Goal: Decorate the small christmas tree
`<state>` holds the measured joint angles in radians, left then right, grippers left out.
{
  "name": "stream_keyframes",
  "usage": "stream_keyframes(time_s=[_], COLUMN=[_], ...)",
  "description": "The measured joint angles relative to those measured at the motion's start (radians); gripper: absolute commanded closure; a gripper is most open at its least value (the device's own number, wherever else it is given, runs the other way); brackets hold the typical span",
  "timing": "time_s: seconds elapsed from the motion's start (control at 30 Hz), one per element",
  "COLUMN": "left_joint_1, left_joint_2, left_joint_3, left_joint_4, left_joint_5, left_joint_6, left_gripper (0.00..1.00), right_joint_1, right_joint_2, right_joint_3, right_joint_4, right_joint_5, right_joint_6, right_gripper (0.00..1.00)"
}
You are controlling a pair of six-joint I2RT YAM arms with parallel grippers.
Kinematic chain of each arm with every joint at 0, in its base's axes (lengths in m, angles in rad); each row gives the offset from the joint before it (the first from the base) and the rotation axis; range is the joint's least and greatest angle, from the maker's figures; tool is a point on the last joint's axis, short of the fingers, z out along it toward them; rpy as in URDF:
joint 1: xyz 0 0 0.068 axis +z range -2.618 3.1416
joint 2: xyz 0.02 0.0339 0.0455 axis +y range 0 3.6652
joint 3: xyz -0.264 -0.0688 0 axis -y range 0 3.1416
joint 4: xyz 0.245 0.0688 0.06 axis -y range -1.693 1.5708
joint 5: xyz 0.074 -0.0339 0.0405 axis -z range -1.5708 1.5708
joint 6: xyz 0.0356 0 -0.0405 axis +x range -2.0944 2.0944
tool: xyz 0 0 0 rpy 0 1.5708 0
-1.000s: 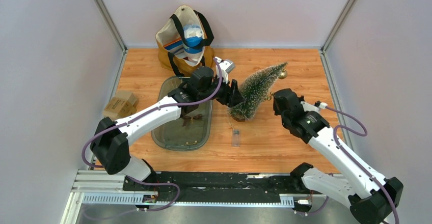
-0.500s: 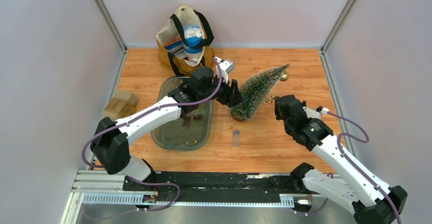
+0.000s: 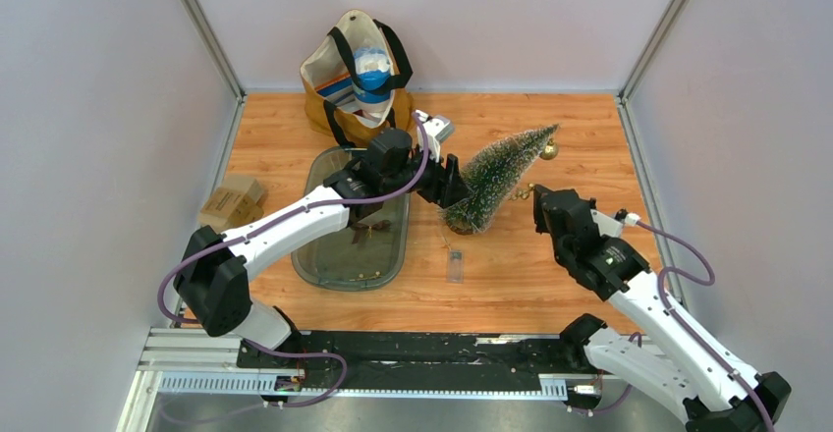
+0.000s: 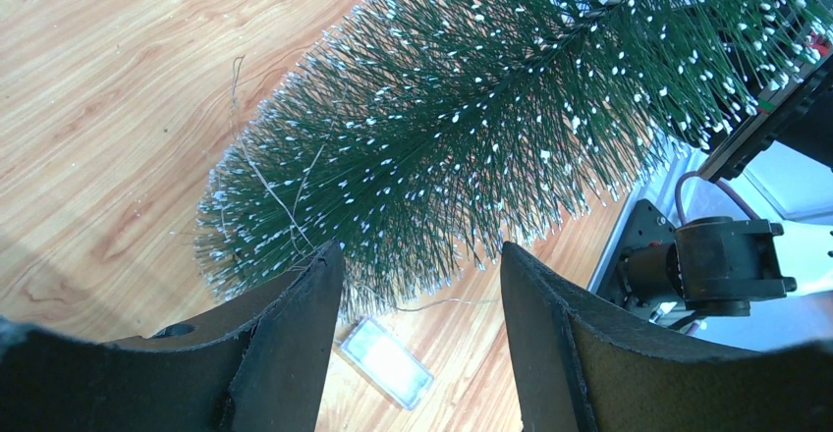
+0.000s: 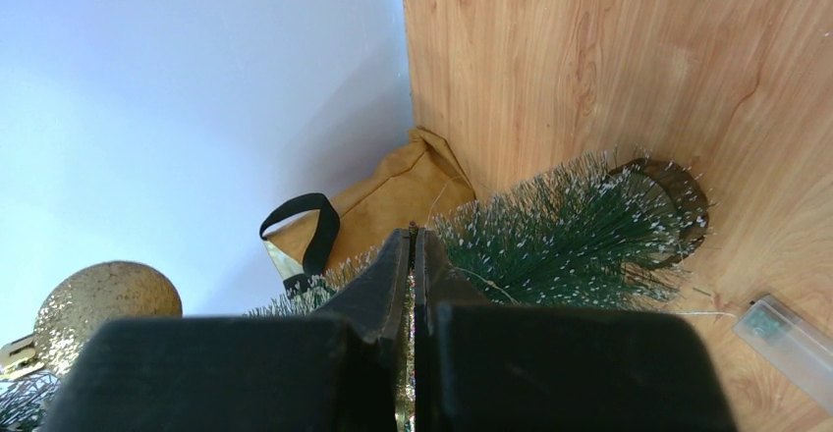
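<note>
The small christmas tree (image 3: 496, 177) leans to the right, its brown base (image 3: 460, 224) on the table and its tip near a gold ball (image 3: 550, 147). My left gripper (image 3: 454, 182) stands open at the tree's lower needles (image 4: 472, 128). One finger brushes them and bare table shows between the jaws. My right gripper (image 3: 538, 199), right of the tree, is shut on a thin glittery gold strand (image 5: 407, 353) pinched between its fingers (image 5: 388, 265). The right wrist view shows the tree (image 5: 570, 236) and the gold ball (image 5: 103, 304) beyond the gripper.
A clear battery box (image 3: 454, 268) lies in front of the tree, joined to it by a thin wire. A clear tray (image 3: 324, 275) sits to the left under my left arm. A tan tote bag (image 3: 354, 79) stands at the back, and small cardboard boxes (image 3: 234, 201) lie at the left edge.
My right arm has drawn back a little toward the near right, still shut. The left arm and the tree have stayed put.
</note>
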<state>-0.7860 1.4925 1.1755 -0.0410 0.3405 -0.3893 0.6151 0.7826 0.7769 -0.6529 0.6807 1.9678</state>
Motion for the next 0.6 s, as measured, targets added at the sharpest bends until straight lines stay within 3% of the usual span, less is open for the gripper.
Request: stream_keyframes(time_s=[0.37, 0.6], left_joint_1=[0.0, 0.0], left_joint_2=[-0.031, -0.071], left_joint_3=[-0.03, -0.047], left_joint_4=[-0.012, -0.03], left_joint_5=[-0.005, -0.02], left_joint_6=[0.011, 0.014], left_gripper=[0.32, 0.32], right_joint_1=[0.0, 0.0], right_joint_2=[-0.131, -0.218], right_joint_3=[-0.065, -0.154], right_joint_4=[-0.058, 0.024], right_joint_5=[0.114, 0.176], right_joint_6=[-0.051, -0.322], right_gripper=[1.0, 1.0])
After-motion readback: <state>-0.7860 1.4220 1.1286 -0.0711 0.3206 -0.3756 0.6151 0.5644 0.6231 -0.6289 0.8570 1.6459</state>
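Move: The right hand, already holding the gold berry twig, has the leaning tree's middle about 7 cm to its left, 4 cm ahead and 7 cm lower. The gold ball hangs some 8 cm ahead of this hand, straight in line and 4 cm above; the clear box lies on the table, 16 cm left, 12 cm back and 21 cm below. From the left hand, the tree's middle is roughly 7 cm right, 4 cm ahead and 8 cm down. The right hand keeps the berry twig pinched, swinging it about 5 cm right and back, away from the tree, left side rolling down. ##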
